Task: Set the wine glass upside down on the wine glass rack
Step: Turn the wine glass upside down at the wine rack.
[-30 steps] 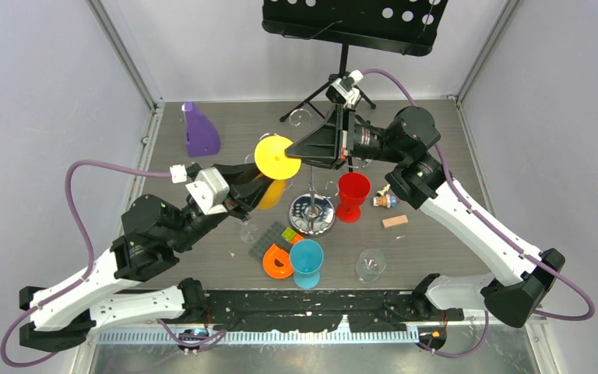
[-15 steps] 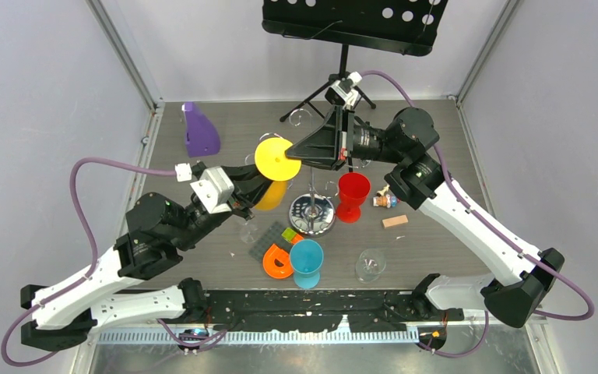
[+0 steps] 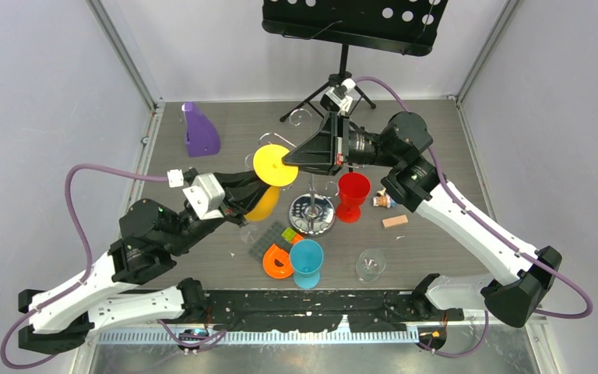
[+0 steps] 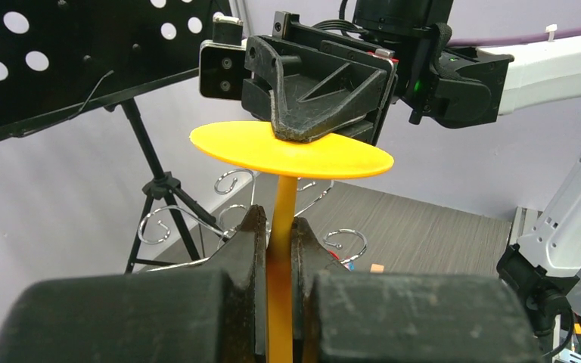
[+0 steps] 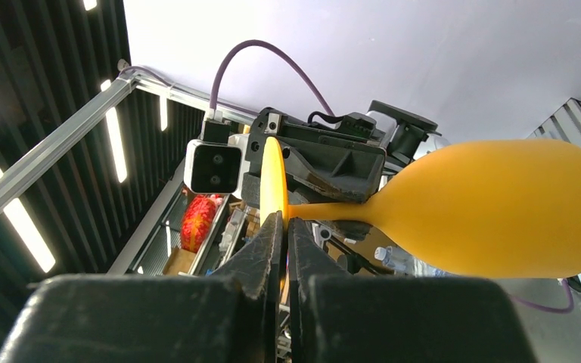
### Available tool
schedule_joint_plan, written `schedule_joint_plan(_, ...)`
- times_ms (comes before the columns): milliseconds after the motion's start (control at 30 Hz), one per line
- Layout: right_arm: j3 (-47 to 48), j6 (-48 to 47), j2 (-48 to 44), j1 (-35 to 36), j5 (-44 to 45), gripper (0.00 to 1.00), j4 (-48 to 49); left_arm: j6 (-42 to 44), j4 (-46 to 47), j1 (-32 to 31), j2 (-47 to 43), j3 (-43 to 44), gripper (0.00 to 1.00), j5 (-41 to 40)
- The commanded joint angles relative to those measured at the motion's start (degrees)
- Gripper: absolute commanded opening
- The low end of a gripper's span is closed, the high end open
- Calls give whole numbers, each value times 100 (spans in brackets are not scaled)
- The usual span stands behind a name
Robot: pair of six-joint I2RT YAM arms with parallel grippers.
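A yellow wine glass (image 3: 274,165) hangs upside down above the table, foot up and bowl (image 5: 492,208) down. My left gripper (image 4: 278,219) is shut on its stem (image 4: 284,198), just under the round foot (image 4: 291,151). From the other side my right gripper (image 5: 282,219) is shut on the rim of that foot (image 5: 271,178). The wine glass rack stands just right of the glass: mirror base (image 3: 312,215), thin post, curled chrome arms (image 4: 231,181) behind the stem. In the top view the left gripper (image 3: 255,187) sits below the foot and the right gripper (image 3: 288,159) at its edge.
A red cup (image 3: 353,195) stands beside the rack base, a blue cup (image 3: 306,261) and an orange piece (image 3: 276,262) nearer me, a clear glass (image 3: 371,265) front right. A purple object (image 3: 199,131) lies back left. The black music stand (image 3: 342,70) is behind the rack.
My left gripper's jaws have closed onto the stem. Both arms and the glass have hardly moved. The right gripper has kept its hold on the foot.
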Motion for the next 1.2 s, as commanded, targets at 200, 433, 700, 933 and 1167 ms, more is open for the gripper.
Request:
schedule_joint_plan(200,59,-29,-138,-80,125,14,641,-137,-288,-15,-156,-41,0,-32)
schedule_joint_plan(433,228,-418,-131,-133,95,40,335,-235,-387,-9,-280,-86,0,-90)
schedule_joint_plan(700,515,-1361,-164,-471,55,49,-587,-344,-636,-7,-640,-151,0,-269)
schedule_joint_plan(933,1296,-4129,-183,-1353,301,50,-2815,-792,-760,-12,-1088,-570,0,-729)
schedule_joint_plan(1167,2211,-7615,-92,-1311,3073,62,-5341,-1223,-675,-17,-1256,-913,0,-819)
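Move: The wine rack stands about 12 cm ahead of my left hand, 8 cm to its right and some 20 cm lower. From my left hand, the red cup is about 12 cm ahead, 17 cm right and 38 cm down, and the blue cup 1 cm back, 6 cm right and as low. The yellow wine glass hangs upside down, its middle about 2 cm back, 4 cm left and 9 cm below my right hand, which still pinches its foot. My right hand opens and comes free of the glass's foot, then pulls away with gathering speed, about 11 cm forward and 7 cm right, over the rack, rolling and swinging some 30 degrees clockwise. My left hand keeps its grip on the stem and carries the glass about 5 cm down and nearly as far left, tipping about 10 degrees. ##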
